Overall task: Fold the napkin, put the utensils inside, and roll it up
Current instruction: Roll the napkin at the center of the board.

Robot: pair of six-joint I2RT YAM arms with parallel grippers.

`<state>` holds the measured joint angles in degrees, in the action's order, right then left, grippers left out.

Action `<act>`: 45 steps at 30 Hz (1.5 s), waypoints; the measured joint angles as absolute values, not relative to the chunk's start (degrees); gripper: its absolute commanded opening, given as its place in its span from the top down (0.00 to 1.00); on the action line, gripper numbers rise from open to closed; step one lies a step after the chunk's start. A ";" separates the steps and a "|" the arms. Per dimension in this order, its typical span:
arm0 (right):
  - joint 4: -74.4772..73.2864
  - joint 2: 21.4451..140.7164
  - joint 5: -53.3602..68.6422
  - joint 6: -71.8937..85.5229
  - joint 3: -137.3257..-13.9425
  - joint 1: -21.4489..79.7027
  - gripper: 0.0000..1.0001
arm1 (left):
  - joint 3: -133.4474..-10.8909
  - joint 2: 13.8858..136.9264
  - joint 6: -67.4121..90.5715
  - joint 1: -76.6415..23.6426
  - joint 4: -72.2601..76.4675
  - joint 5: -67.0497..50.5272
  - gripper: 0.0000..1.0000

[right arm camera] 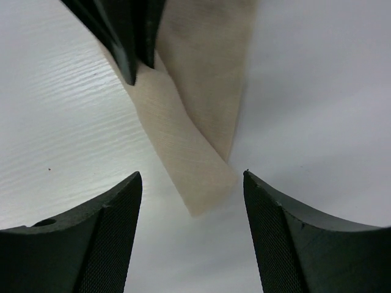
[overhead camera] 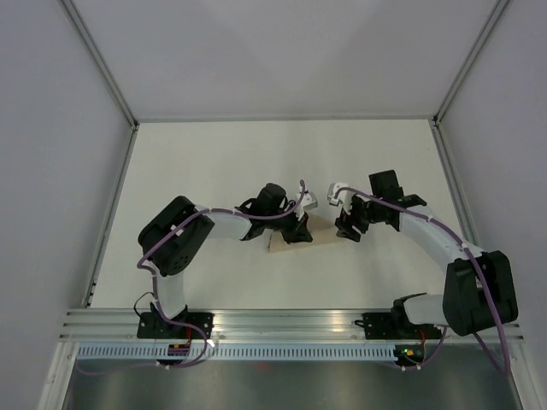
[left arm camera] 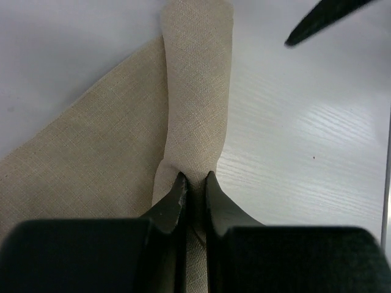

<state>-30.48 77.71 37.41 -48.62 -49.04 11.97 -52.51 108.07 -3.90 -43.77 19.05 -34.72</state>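
The beige napkin (overhead camera: 282,244) lies mid-table, mostly under my two grippers. In the left wrist view one edge of it is rolled into a narrow band (left arm camera: 197,91) beside a flat part (left arm camera: 85,165). My left gripper (left arm camera: 194,177) is shut on that rolled band, pinching the cloth between its fingertips. My right gripper (right arm camera: 191,174) stands open, its fingers straddling the free end of the band (right arm camera: 201,177) without touching it. In the top view the left gripper (overhead camera: 299,231) and right gripper (overhead camera: 346,231) face each other across the cloth. The utensils are hidden.
The white table (overhead camera: 214,162) is bounded by grey walls on the left, back and right. An aluminium rail (overhead camera: 282,323) with both arm bases runs along the near edge. One right gripper fingertip (left arm camera: 317,21) shows at the top of the left wrist view.
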 measured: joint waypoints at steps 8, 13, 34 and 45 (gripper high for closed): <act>-19.92 73.23 28.38 -50.81 -38.46 25.80 0.26 | -56.60 112.07 -1.63 -42.15 17.26 -41.98 0.98; -15.59 75.70 24.80 -51.13 -38.30 29.28 0.26 | -57.74 113.10 -1.06 -41.78 16.43 -43.92 0.98; -14.68 85.25 19.62 -52.23 -41.28 33.17 0.77 | -59.75 113.97 -0.64 -41.25 13.41 -45.65 0.79; -22.83 91.90 23.62 -53.21 -49.80 32.32 0.89 | -57.98 111.22 3.36 -39.27 10.76 -41.91 0.62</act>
<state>-22.83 91.90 23.62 -53.21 -49.80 32.32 -57.98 111.22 3.36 -39.27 10.76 -41.91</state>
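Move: The spot the right fingers will shut on, on the napkin roll just beyond the left fingertips, lies about 6 cm to the right hand's left, 2 cm nearer the base and 7 cm below. The left fingers, already pinching the roll, are some 10 cm to the right hand's left, 3 cm back and 6 cm lower. From the left hand, that spot is about 4 cm to its right, level fore and aft, 1 cm lower; the napkin's unrolled part is centred roughly 4 cm ahead, 2 cm right and 2 cm below. Down and to its left, each by about 7 cm and first swinging slightly back, the right hand comes in beside the left one and closes on the napkin roll, pinching it and starting to turn it forward. Meanwhile the left hand keeps its pinch, rolls its wrist forward some 10 degrees, then opens around the roll and starts easing back to its left. ##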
